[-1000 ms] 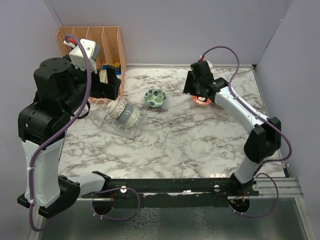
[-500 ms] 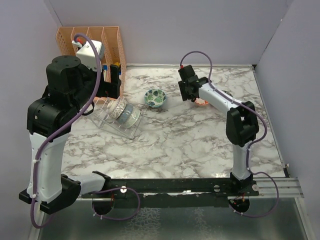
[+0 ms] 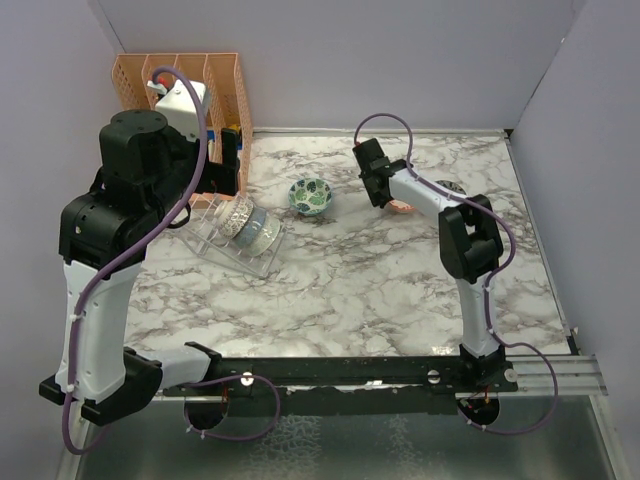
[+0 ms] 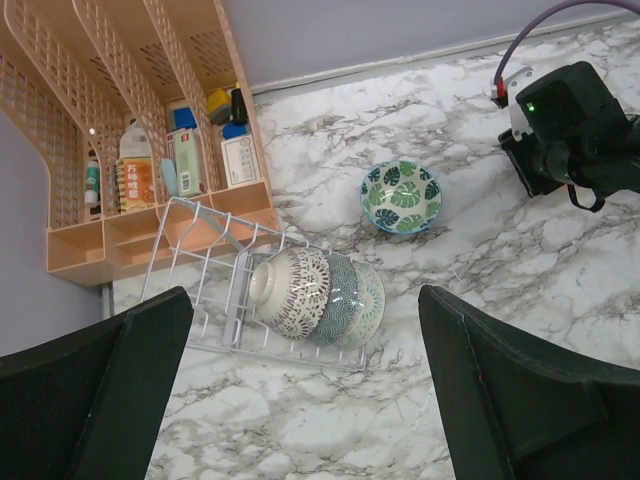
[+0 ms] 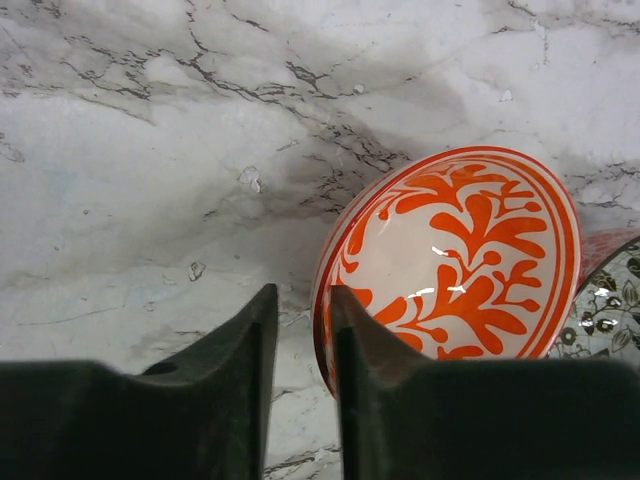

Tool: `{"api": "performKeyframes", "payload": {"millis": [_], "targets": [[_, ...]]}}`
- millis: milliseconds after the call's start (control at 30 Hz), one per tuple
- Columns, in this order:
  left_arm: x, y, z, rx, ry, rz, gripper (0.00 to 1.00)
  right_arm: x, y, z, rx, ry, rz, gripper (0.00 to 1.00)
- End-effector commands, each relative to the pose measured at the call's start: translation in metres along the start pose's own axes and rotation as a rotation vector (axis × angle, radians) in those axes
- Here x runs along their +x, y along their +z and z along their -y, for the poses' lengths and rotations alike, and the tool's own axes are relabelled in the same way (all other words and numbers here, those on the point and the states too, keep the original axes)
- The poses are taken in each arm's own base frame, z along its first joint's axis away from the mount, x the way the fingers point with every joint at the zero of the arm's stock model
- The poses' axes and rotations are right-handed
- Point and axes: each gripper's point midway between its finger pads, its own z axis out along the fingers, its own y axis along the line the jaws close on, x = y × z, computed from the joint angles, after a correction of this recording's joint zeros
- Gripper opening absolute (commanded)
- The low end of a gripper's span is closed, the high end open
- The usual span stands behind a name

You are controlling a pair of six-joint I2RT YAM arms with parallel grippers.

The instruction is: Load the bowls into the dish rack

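A red-orange patterned bowl (image 5: 460,260) sits upright on the marble at the back right (image 3: 402,207). My right gripper (image 5: 303,295) is at its left rim (image 3: 383,192). The jaws are narrow, one finger outside the rim and one inside, pinching it. A teal-green leaf bowl (image 3: 311,195) sits upright on the table (image 4: 401,196). The clear dish rack (image 3: 215,240) holds three bowls on edge (image 4: 315,295). My left gripper (image 4: 310,400) hangs wide open and empty high above the rack (image 3: 225,160).
The orange perforated organizer (image 3: 190,80) stands in the back left corner behind the rack (image 4: 120,100). A grey patterned bowl (image 3: 450,187) lies just right of the red-orange bowl (image 5: 610,310). Purple walls close the left, back and right.
My right arm has swung left and its wrist has turned, so the gripper now sits at the red-orange bowl's left rim. My left arm has barely moved.
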Motion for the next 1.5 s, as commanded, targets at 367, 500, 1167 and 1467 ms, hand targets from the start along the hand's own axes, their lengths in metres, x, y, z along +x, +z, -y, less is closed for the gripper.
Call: {"api": "performKeyframes", "payload": {"millis": [367,500,1167,1467], "targets": [[-0.012,-0.007,0.002,0.018,0.018,0.040,0.99,-0.065,-0.062,0.007,-0.119,0.174,0.218,0.01],[-0.017,-0.011,0.003,0.026,0.014,0.058,0.99,-0.117,-0.144,-0.008,-0.392,0.314,0.407,0.01],[-0.057,-0.054,0.015,0.130,-0.041,0.236,0.99,-0.183,-0.435,-0.150,-1.734,0.889,0.848,0.01],[-0.052,-0.064,0.012,0.126,-0.042,0.244,0.99,-0.183,-0.415,-0.210,-1.988,1.225,0.708,0.01]]}}
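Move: The orange bowl's near-left rim already sits between the right gripper's half-open fingers; its middle lies about 5 cm right, 1 cm ahead and 2 cm below. The dark patterned bowl is about 16 cm right and level ahead; the green leaf bowl some 20 cm left and 1 cm ahead. The dish rack stands roughly 38 cm left and 9 cm back. From the left gripper, the orange bowl is about 22 cm ahead, 38 cm right and 43 cm down. Shut the right fingers on the orange bowl's rim and keep them pinched. Lift about 30 cm, then sweep some 34 cm left and 12 cm back towards the dish rack, rolling the wrist roughly 115 degrees, left side rising, until the fingers point left; ease down slightly at the end. Meanwhile raise the open, empty left gripper about 6 cm, drawing it back 4 cm and tilting it up. ##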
